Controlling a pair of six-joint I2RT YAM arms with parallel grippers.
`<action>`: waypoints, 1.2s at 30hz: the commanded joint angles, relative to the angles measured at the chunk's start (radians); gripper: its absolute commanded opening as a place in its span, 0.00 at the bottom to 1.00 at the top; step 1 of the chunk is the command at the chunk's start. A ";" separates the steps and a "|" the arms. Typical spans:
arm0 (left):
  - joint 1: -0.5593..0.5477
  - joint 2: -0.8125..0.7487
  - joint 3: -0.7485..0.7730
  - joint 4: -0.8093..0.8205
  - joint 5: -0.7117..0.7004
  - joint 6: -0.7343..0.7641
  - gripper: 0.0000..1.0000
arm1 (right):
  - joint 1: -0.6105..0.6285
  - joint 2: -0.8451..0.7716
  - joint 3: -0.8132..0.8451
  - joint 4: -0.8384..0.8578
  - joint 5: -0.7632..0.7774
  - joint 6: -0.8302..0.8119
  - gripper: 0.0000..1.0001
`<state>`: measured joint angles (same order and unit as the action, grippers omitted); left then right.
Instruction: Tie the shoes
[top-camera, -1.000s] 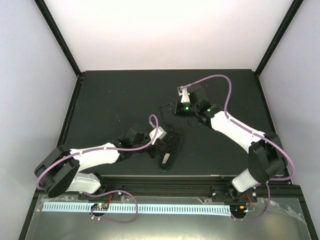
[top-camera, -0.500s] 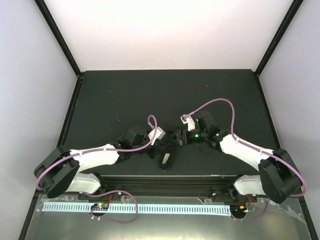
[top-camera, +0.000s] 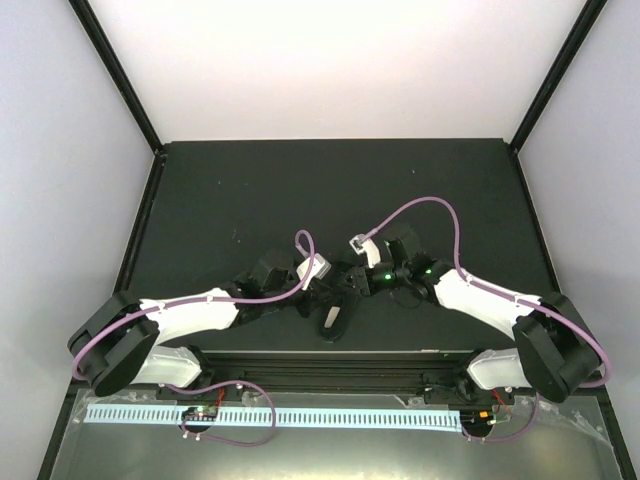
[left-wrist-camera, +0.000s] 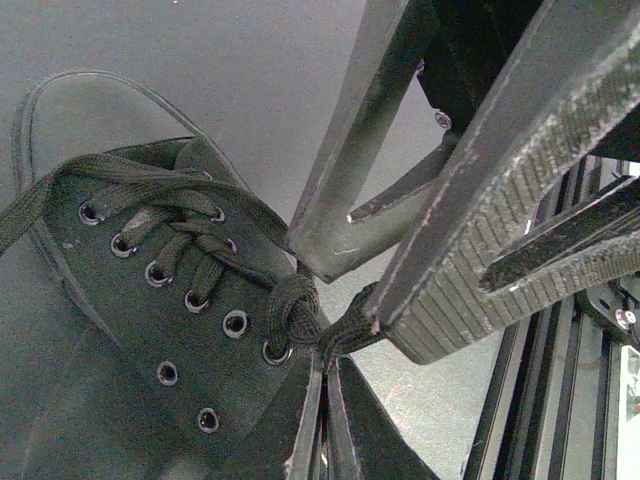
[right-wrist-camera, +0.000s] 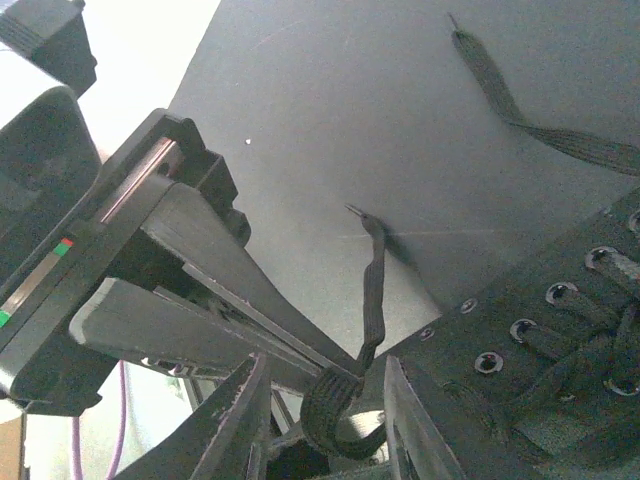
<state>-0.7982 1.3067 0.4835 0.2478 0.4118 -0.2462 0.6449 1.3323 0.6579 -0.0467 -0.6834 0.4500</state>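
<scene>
A small black shoe (top-camera: 334, 316) lies near the mat's front edge, between both arms. In the left wrist view its eyelets and crossed laces (left-wrist-camera: 180, 250) show clearly. My left gripper (left-wrist-camera: 322, 372) is shut on a lace right beside the top eyelet. My right gripper (right-wrist-camera: 325, 405) stands with its jaws apart, and a loop of lace (right-wrist-camera: 335, 420) hangs between them, pressed by neither. From above, the left gripper (top-camera: 322, 291) and the right gripper (top-camera: 352, 282) almost touch over the shoe's opening. One ribbed right pad (left-wrist-camera: 470, 270) sits just above the held lace.
One loose lace end (right-wrist-camera: 510, 105) trails flat across the black mat (top-camera: 240, 200), and another lace end (right-wrist-camera: 372, 270) stands up by the shoe's side. A metal rail (top-camera: 330, 362) runs along the front edge. Purple cables (top-camera: 425, 203) arch over both wrists.
The right arm has swung from the middle of the mat back toward the front and left, ending beside the left gripper at the shoe. The left arm and the shoe have stayed put.
</scene>
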 joint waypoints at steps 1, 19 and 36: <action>-0.006 -0.004 0.019 0.014 -0.012 -0.004 0.02 | 0.010 0.002 0.008 0.008 -0.037 -0.034 0.33; -0.004 -0.019 0.037 -0.054 -0.064 0.004 0.41 | 0.024 -0.009 0.002 -0.005 0.022 -0.048 0.02; 0.124 0.204 0.340 -0.485 -0.303 0.236 0.68 | 0.024 -0.012 -0.026 0.046 0.006 -0.020 0.02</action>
<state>-0.6754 1.4231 0.7380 -0.1070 0.1333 -0.1009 0.6628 1.3193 0.6426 -0.0437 -0.6659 0.4225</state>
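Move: The right gripper's part-open fingers already straddle the small lace loop that the left gripper holds, about 1 cm to the left of the right hand and 1 cm to the right of the left hand. The left hand's next goal, the loose lace coming off the front of the shoe, lies some 9 cm ahead of it, 4 cm left and 5 cm lower. The knot sits about 3 cm ahead of the left hand, 1 cm right and 2 cm down; the toe about 11 cm ahead, 4 cm right, 6 cm down. Keep the left gripper still while the right one shuts on the lace loop at its fingertips, easing back barely 1 cm. Once the right fingers are closed and holding, open the left gripper wide, let go of the loop, and take it about 8 cm forward and 5 cm left towards the loose lace, rising slightly, then dipping, its fingertips tipping some 20 degrees further down. ##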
